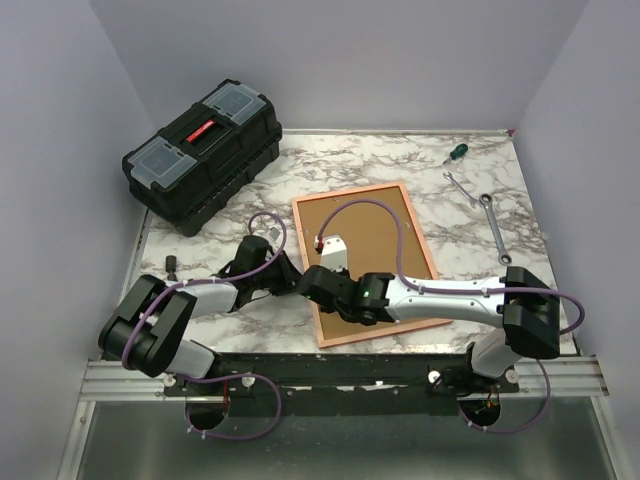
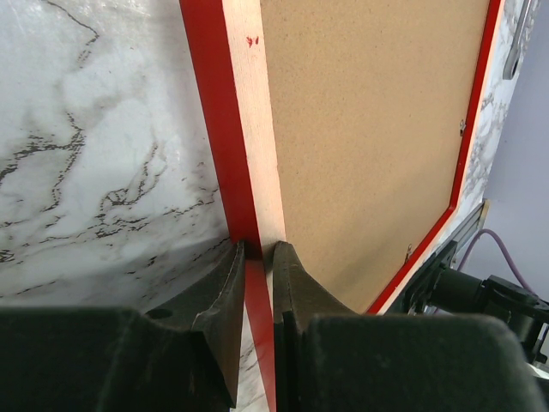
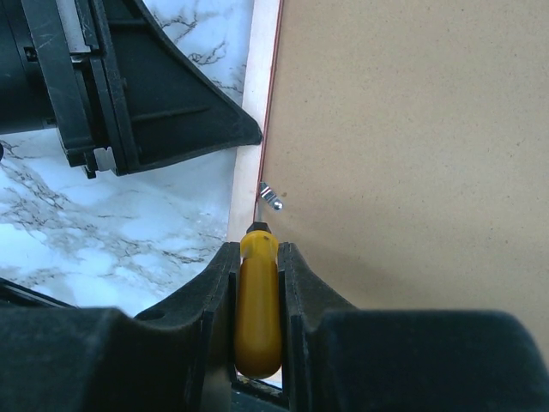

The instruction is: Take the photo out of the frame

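The red frame (image 1: 350, 191) lies face down on the marble table, its brown backing board (image 1: 375, 235) facing up. The photo is hidden under the board. My left gripper (image 1: 298, 280) is shut on the frame's left rim; in the left wrist view (image 2: 257, 253) the jaws pinch the red rim (image 2: 206, 103) beside the board (image 2: 369, 129). My right gripper (image 3: 257, 257) is shut on a yellow-handled screwdriver (image 3: 257, 309). The screwdriver's tip is at a small metal clip (image 3: 271, 197) on the board's left edge (image 3: 412, 154). The left gripper's fingers (image 3: 146, 94) are just beyond it.
A black toolbox (image 1: 200, 155) stands at the back left. A green-handled screwdriver (image 1: 456, 152) and two wrenches (image 1: 462, 188) (image 1: 495, 225) lie at the back right. A small black part (image 1: 172, 265) lies at the left. The right arm (image 1: 450, 295) crosses the frame's right edge.
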`<state>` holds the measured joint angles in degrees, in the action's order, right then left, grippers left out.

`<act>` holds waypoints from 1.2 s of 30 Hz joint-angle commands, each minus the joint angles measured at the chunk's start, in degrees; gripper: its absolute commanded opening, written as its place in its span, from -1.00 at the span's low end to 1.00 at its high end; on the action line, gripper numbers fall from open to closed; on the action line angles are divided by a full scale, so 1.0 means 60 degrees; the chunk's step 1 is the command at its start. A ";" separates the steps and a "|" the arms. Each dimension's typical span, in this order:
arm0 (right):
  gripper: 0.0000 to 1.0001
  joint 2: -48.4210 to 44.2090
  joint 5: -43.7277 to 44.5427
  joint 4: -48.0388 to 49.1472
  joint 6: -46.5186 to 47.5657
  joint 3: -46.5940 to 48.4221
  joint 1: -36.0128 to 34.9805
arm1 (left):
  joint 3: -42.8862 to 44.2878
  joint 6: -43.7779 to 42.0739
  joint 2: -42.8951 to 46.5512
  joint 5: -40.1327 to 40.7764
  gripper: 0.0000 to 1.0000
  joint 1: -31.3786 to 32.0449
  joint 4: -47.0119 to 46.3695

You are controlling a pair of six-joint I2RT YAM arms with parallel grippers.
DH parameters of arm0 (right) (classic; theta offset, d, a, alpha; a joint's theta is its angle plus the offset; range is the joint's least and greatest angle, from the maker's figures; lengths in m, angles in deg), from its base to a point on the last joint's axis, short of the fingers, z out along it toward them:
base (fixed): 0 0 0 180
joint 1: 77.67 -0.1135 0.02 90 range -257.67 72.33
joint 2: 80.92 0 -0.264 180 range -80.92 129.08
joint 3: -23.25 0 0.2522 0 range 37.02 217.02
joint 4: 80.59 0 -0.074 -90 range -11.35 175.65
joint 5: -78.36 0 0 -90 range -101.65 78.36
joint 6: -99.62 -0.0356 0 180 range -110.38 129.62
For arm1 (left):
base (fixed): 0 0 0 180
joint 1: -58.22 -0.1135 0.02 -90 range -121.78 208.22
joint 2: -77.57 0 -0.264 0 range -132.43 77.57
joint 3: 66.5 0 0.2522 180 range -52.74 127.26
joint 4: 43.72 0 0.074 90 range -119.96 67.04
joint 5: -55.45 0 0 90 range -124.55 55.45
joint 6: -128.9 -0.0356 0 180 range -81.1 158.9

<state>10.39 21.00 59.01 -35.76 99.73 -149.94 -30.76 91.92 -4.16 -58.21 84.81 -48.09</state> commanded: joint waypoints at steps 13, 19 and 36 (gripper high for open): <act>-0.99 0.0787 0.1078 -0.0201 0.0412 0.1301 0.0789 | -0.0878 -0.0479 -0.0554 0.0890 -1.00 0.0007 0.1782; -0.99 0.0713 0.0625 -0.0098 0.0695 0.1594 0.1128 | -0.0821 -0.0493 -0.0515 0.0864 -1.00 0.0007 0.1818; -0.99 -0.3730 0.0424 -0.1241 0.0386 -0.1638 0.1138 | 0.0797 -0.1819 0.1326 0.1418 0.12 0.0348 0.4125</act>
<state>-8.17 21.76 55.85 -31.28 93.90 -142.86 -28.12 85.31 4.32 -54.41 85.01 -32.87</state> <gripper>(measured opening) 0.236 0.518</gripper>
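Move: The metal tab on the frame's left rail lies at the right hand's screwdriver tip, about 5 cm ahead of that hand, 2 cm to its left and 7 cm below. The next tab up the same rail is some 13 cm beyond the first and 2 cm farther left; the frame's near left corner is about 4 cm behind the right hand and 1 cm to its left, 8 cm below. From the left hand, still pinching that rail, the first tab is about 3 cm back, 2 cm right. The metal tab on the left rail is left behind: the right hand, keeping its hold on the yellow screwdriver, first pushes about 6 cm forward and slightly up from it, then lifts and swings back and some 6 cm right, over the backing board. Late on, the left fingers open and let go of the rail, easing 2 cm left and a little up. ##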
